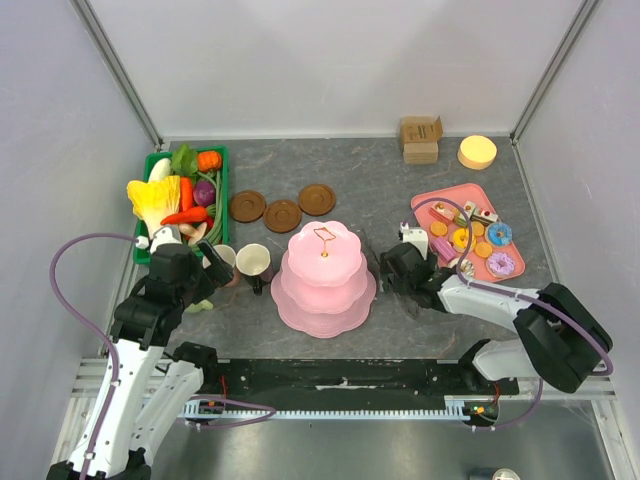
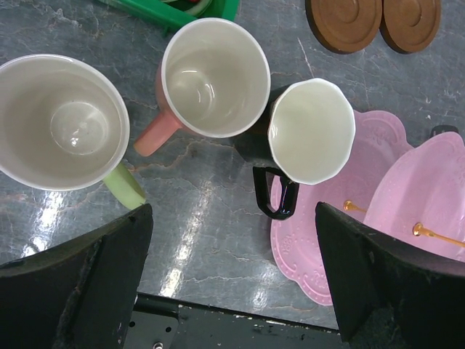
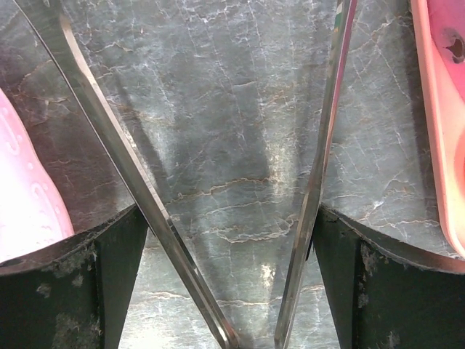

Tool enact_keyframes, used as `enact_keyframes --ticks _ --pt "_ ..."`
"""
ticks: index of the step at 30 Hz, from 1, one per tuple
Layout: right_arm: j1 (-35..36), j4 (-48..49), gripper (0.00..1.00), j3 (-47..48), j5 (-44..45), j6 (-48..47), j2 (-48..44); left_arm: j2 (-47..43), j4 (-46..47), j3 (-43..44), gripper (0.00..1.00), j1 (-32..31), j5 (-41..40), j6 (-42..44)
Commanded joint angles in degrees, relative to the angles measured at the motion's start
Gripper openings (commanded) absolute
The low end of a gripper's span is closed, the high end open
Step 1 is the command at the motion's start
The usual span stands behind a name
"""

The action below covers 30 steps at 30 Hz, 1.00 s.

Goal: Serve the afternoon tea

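Three mugs stand together on the table: a pale one [image 2: 62, 123], a pink one [image 2: 214, 76] and a dark one [image 2: 311, 131], all upright and empty. My left gripper [image 2: 232, 218] hovers open just in front of them, nothing between its fingers. The pink tiered stand [image 1: 325, 270] is in the middle, bare. Three brown saucers [image 1: 282, 215] lie behind it. Small toy snacks sit on a pink tray [image 1: 437, 199] at the right. My right gripper [image 1: 405, 268], between stand and tray, is open around metal tongs [image 3: 109, 138]. Their arms are spread against its fingers, with nothing between them.
A green basket [image 1: 223, 190] of toy vegetables stands at the back left. A yellow disc [image 1: 478, 151] and cardboard boxes [image 1: 420, 138] are at the back right. White walls enclose the table on three sides.
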Motion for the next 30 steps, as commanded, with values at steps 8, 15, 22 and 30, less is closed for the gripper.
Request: enact_keyframes --ticks 8,15,22,30 --pt "-0.1 0.9 0.98 -0.2 1.5 0.0 5.3 0.5 0.0 0.3 0.98 -0.1 -2.3 -1.3" --pt "-0.2 1.1 0.97 -0.4 2.7 0.5 4.9 0.3 -0.1 0.3 0.98 -0.1 -2.2 -1.3" --pt "-0.1 -0.8 0.78 0.4 6.6 2.5 3.5 -0.2 -0.1 0.1 0.98 -0.2 -2.2 -1.6" --pt "-0.1 -1.9 0.55 1.6 7.6 2.9 -3.5 -1.2 0.0 0.1 0.98 -0.1 -2.0 -1.6"
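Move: The metal tongs lie open on the table right under the right hand, their middle about 1 cm ahead and 1 cm below, one leg beside each open fingertip, the joined end some 10 cm nearer the base. The cake stand's middle is roughly 19 cm to the left, 2 cm back and 8 cm higher; the pink tray's is about 12 cm right and 11 cm ahead, at table height. From the left hand the tongs are some 42 cm right, 6 cm ahead and 16 cm below. The tongs' two spread legs, already straddled by the right hand's open fingers, are squeezed towards each other: the hand first slides forward nearly 2 cm, low along them with the fingers wide, then closes to a little over half open, a fingertip on the outer side of each leg. While closing, it eases about 1 cm back and to the right, rises slightly and turns some 5 degrees clockwise. ##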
